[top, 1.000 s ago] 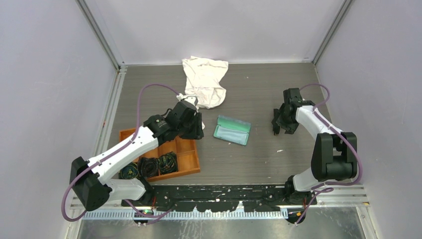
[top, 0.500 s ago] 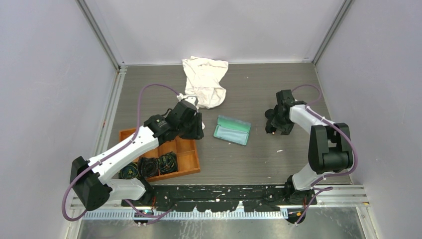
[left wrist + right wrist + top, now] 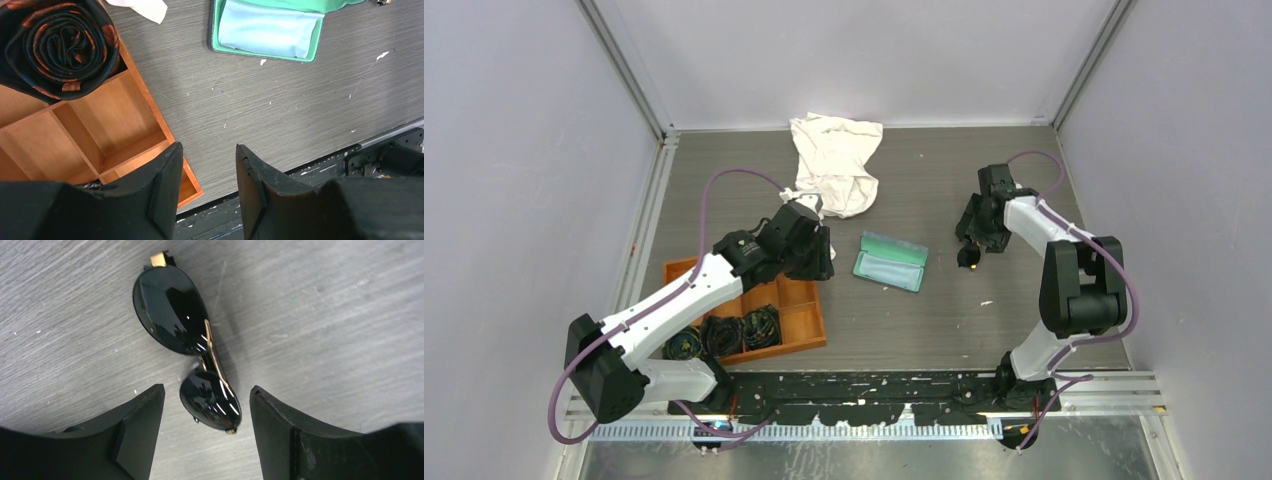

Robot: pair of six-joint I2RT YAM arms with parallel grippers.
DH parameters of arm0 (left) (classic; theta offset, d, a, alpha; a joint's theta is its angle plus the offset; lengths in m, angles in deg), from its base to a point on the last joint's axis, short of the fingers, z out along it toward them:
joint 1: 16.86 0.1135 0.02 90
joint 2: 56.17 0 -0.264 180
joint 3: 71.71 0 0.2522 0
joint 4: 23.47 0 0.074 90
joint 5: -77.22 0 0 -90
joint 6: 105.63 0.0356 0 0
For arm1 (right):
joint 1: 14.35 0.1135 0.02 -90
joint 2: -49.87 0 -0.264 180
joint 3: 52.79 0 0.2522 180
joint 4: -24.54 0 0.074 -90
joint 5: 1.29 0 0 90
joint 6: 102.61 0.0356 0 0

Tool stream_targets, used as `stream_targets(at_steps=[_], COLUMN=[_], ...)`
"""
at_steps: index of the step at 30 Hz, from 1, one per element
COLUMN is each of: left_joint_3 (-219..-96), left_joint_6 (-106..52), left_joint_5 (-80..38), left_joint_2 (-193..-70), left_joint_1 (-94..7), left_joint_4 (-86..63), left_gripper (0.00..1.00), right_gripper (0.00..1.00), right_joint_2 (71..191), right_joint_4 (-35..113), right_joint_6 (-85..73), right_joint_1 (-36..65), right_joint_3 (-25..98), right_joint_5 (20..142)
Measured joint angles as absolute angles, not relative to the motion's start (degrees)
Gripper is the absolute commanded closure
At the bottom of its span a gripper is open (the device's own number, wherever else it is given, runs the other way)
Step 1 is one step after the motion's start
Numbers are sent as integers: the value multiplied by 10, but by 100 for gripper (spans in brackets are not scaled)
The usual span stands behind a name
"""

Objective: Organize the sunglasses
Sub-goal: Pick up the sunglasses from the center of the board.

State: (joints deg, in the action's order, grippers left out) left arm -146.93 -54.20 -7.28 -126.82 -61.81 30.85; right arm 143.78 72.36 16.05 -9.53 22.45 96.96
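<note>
The sunglasses (image 3: 186, 337), black with dark oval lenses and thin gold trim, lie folded on the grey table to the right of the glasses case; in the top view only a small dark bit of them (image 3: 970, 263) shows under the arm. My right gripper (image 3: 206, 390) (image 3: 971, 246) hovers over them, open. One lens sits between its fingers with a gap on each side. My left gripper (image 3: 208, 147) (image 3: 822, 262) is open and empty, above the right edge of the orange tray (image 3: 115, 115).
An open mint case with a grey-blue lining (image 3: 890, 261) (image 3: 267, 30) lies mid-table. A white cloth (image 3: 834, 160) is crumpled at the back. The orange divided tray (image 3: 799, 300) holds several rolled black bundles (image 3: 724, 335) (image 3: 60, 42). Walls close in on three sides.
My right gripper has swung left and away from the bases to stand over the sunglasses, and its jaws have widened. The left arm has not moved.
</note>
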Motion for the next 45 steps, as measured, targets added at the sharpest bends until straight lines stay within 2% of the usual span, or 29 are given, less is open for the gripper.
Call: stream_targets(at_steps=[11,17,27,45], left_joint_3=[-1469,-1469,-1469,-1469], left_joint_6=[-542,-542,-542,-542], left_joint_5=[-68,-68,-68,-68], left_joint_2=[-1249,-1245,-1245,-1245], left_joint_1=[-618,-618,-618,-619], left_joint_4=[313,313,313,313], left_gripper=[56,56,56,56], right_gripper=[38,51,64,66], right_joint_2=[1534,1534,1537,1483], right_joint_4=[691,684,675,648], right_joint_6=[110,93,72,57], right_joint_1=[-96,-96,-96,-96], right_joint_3=[267,271,269,235], right_joint_5=[935,942,941,923])
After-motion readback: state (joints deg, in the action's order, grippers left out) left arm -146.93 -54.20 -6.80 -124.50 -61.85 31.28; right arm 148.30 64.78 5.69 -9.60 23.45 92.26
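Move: The sunglasses lie lengthwise, pointing away from me, their middle about 3 cm ahead of my right hand, level with it sideways and some 4 cm lower; their nearer lens shows between my open fingertips. The open green case with the blue cloth in it is about 20 cm to my right hand's left and 3 cm back, down on the table. From my left hand the sunglasses are roughly 15 cm ahead, 34 cm right and 15 cm below. I dip my right hand forward and down, about 3 cm each way, so the fingers straddle the sunglasses at the bridge, then turn it some 10 degrees counter-clockwise while I close them. They pinch the frame from both sides; keeping that hold, I rise about 2 cm. ##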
